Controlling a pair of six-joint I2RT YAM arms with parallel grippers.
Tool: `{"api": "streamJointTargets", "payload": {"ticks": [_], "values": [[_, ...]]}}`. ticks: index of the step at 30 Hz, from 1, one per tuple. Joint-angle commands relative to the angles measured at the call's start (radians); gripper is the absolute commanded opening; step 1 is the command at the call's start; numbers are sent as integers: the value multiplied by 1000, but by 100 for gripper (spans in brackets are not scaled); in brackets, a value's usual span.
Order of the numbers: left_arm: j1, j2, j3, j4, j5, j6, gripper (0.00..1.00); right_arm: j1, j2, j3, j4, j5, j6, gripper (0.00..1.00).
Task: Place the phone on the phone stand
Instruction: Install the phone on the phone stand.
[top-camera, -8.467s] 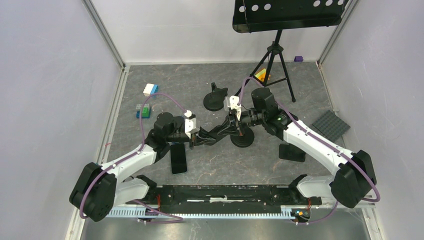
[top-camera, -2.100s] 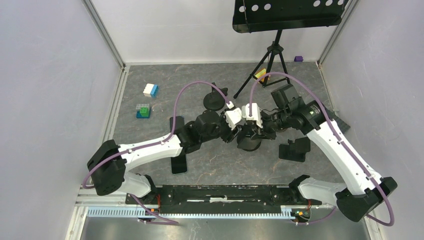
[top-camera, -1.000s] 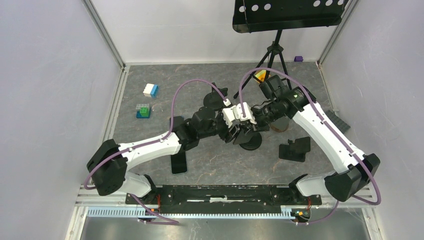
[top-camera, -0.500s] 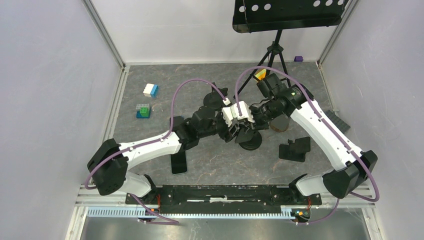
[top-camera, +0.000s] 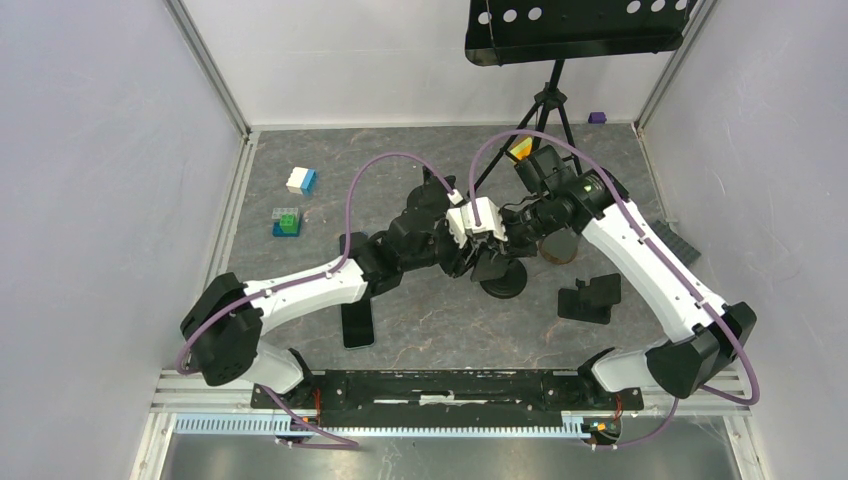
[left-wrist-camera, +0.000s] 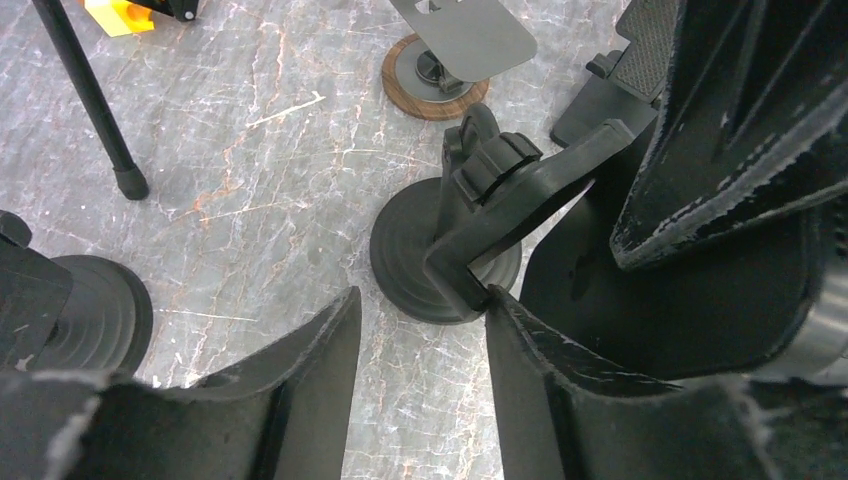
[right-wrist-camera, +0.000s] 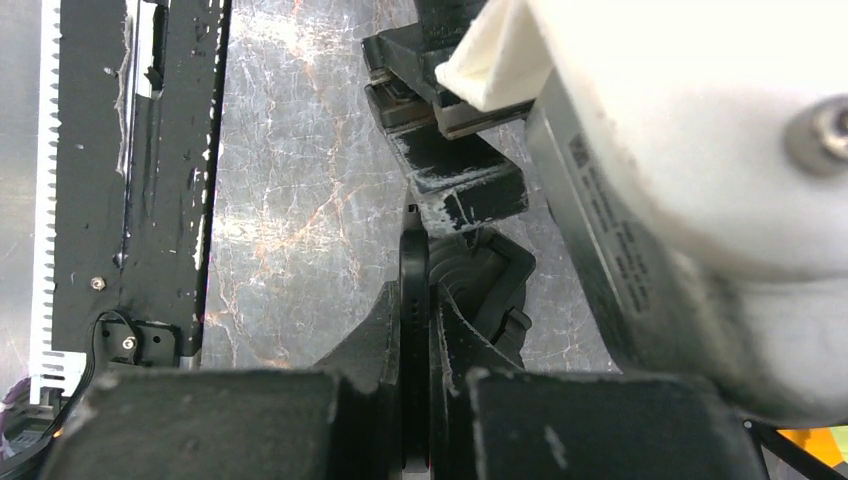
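In the right wrist view my right gripper (right-wrist-camera: 415, 315) is shut on a thin black phone (right-wrist-camera: 414, 265), which I see edge-on and upright. Just beyond it is the black phone stand (right-wrist-camera: 480, 285). In the left wrist view the stand (left-wrist-camera: 445, 265) has a round base and a slanted cradle arm. The phone's dark slab (left-wrist-camera: 690, 290) hangs to its right. My left gripper (left-wrist-camera: 422, 300) is open with bare floor between its jaws, and its right fingertip (left-wrist-camera: 500, 305) touches the low end of the cradle arm. From above, both grippers (top-camera: 462, 262) (top-camera: 497, 255) meet over the stand's base (top-camera: 503, 286).
A second black phone (top-camera: 357, 326) lies flat near the left arm. A wood-based stand (top-camera: 556, 248), a black holder (top-camera: 590, 297) and another round-based stand (top-camera: 428, 200) surround the work spot. A music-stand tripod (top-camera: 545, 110) is behind, with toy bricks (top-camera: 300, 180) (top-camera: 286, 222) at the back left.
The left gripper's jaws have come closer together, and its wrist has shifted slightly toward the back. The right gripper has kept its hold on the phone and barely moved.
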Motion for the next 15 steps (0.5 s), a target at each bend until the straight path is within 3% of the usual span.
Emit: {"api": "streamJointTargets", "payload": {"ticks": [1, 8, 12, 15], "values": [[-7, 13, 57, 18, 57, -8, 49, 1, -21, 3, 46, 7, 52, 0], [-7, 20, 61, 12, 88, -12, 26, 1, -27, -9, 64, 37, 83, 0], [-7, 19, 57, 16, 98, -12, 3, 0, -35, -22, 88, 54, 125, 0], [-8, 10, 37, 37, 86, -14, 2, 0, -51, -39, 117, 77, 169, 0]]}}
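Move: The lip of the phone stand's holder is right at the left hand's open fingertips, about 1 cm back and 1 cm to the right. From this hand, the stand's round base sits some 18 cm below, 5 cm to the right and 1 cm back; the held phone is about 5 cm back and 4 cm right at roughly its height. The wooden-base stand is 18 cm right and 8 cm ahead. From the right hand, the holder is some 3 cm ahead, 2 cm left and 4 cm lower. The left fingertips close on the lip of the holder, from a bit over half open to nearly shut, and pinch it while the hand eases about 1 cm to the right and back, its fingers tipping about 5 degrees. The right hand stays almost in place, keeping its shut grip on the phone beside the holder. ##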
